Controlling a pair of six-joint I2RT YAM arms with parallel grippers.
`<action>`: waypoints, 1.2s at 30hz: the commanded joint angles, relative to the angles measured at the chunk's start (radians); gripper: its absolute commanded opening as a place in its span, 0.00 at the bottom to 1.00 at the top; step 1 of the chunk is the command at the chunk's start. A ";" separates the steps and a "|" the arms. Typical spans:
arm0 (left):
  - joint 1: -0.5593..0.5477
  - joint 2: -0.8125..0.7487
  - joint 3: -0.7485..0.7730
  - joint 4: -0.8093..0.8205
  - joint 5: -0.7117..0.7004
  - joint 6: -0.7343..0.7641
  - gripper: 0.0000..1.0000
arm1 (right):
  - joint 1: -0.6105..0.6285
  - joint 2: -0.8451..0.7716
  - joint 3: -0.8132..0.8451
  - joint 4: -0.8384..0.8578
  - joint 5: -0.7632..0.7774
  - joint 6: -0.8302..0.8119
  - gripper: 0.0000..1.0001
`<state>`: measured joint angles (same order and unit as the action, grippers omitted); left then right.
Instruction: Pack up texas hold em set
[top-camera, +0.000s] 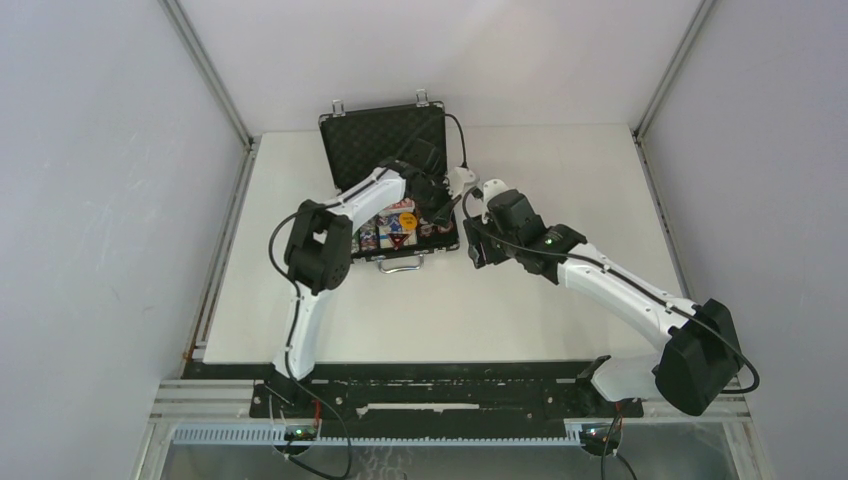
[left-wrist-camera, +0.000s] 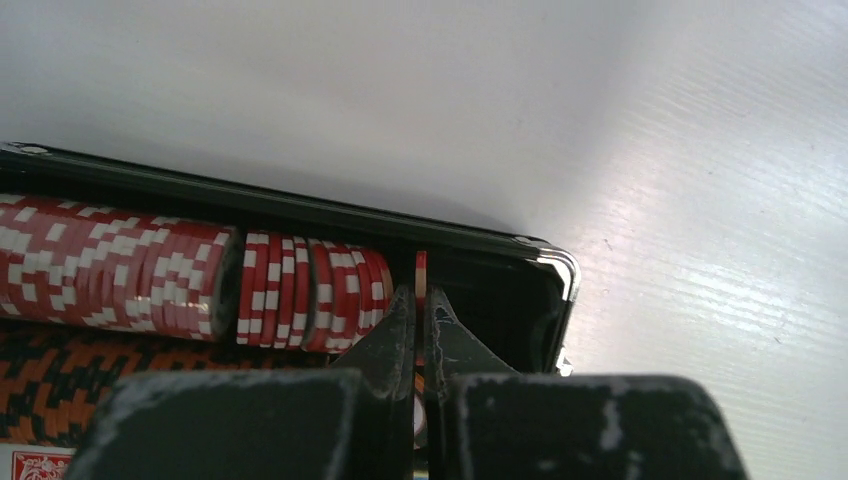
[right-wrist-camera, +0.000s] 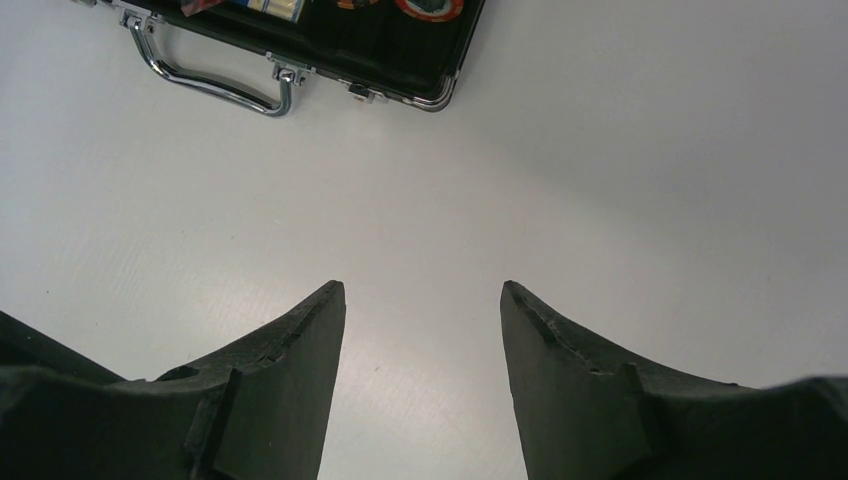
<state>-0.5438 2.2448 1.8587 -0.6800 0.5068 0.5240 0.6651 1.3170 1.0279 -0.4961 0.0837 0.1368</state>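
The black silver-edged case (top-camera: 385, 140) lies open at the back of the table, lid up. In the left wrist view a row of red-and-white striped poker chips (left-wrist-camera: 150, 275) stands on edge in the case's slot along its rim (left-wrist-camera: 300, 205). My left gripper (left-wrist-camera: 421, 300) is shut on a single red chip (left-wrist-camera: 421, 268), held edge-on over the empty right end of that slot. Orange-and-black chips (left-wrist-camera: 60, 385) fill the neighbouring row. My right gripper (right-wrist-camera: 422, 290) hangs open over bare table, just right of the case, with nothing between its fingers.
The case's metal handle (right-wrist-camera: 215, 85) and front corner (right-wrist-camera: 440, 95) show at the top of the right wrist view. In the top view card decks and a dealer button (top-camera: 400, 222) lie inside the case. White walls enclose the table.
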 joint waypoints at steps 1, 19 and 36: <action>0.009 0.064 0.150 -0.108 -0.012 0.000 0.00 | -0.013 -0.002 0.001 0.041 -0.001 0.004 0.66; 0.053 0.098 0.211 -0.151 0.010 0.002 0.26 | -0.022 0.016 0.001 0.048 -0.019 0.003 0.66; 0.053 -0.011 0.180 -0.090 -0.017 -0.015 0.40 | -0.022 0.030 0.002 0.051 -0.031 0.000 0.65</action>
<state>-0.5014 2.3417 2.0300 -0.8425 0.5255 0.5049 0.6521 1.3449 1.0275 -0.4892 0.0643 0.1360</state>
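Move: The red chip held upright in the left fingers is bound for the loose near end of the red chip row, its middle about 4 cm ahead, 1 cm left and 2 cm below. The flat dark chips lie some 4 cm left and 1 cm ahead of the hand, 3 cm down; the case's front right corner is about 6 cm back and 2 cm right. From the right hand, those loose row chips are roughly 13 cm ahead, 9 cm left, 11 cm below. Pressing the gripped chip forward along its slot, the left hand goes about 2 cm towards the case lid, sinking roughly 1 cm at first and easing about 1 cm left, up against the near end of the red row. Then the fingers open to some two fifths, let go of the chip, and the hand backs off about 1 cm, its tips tilting slightly back. ##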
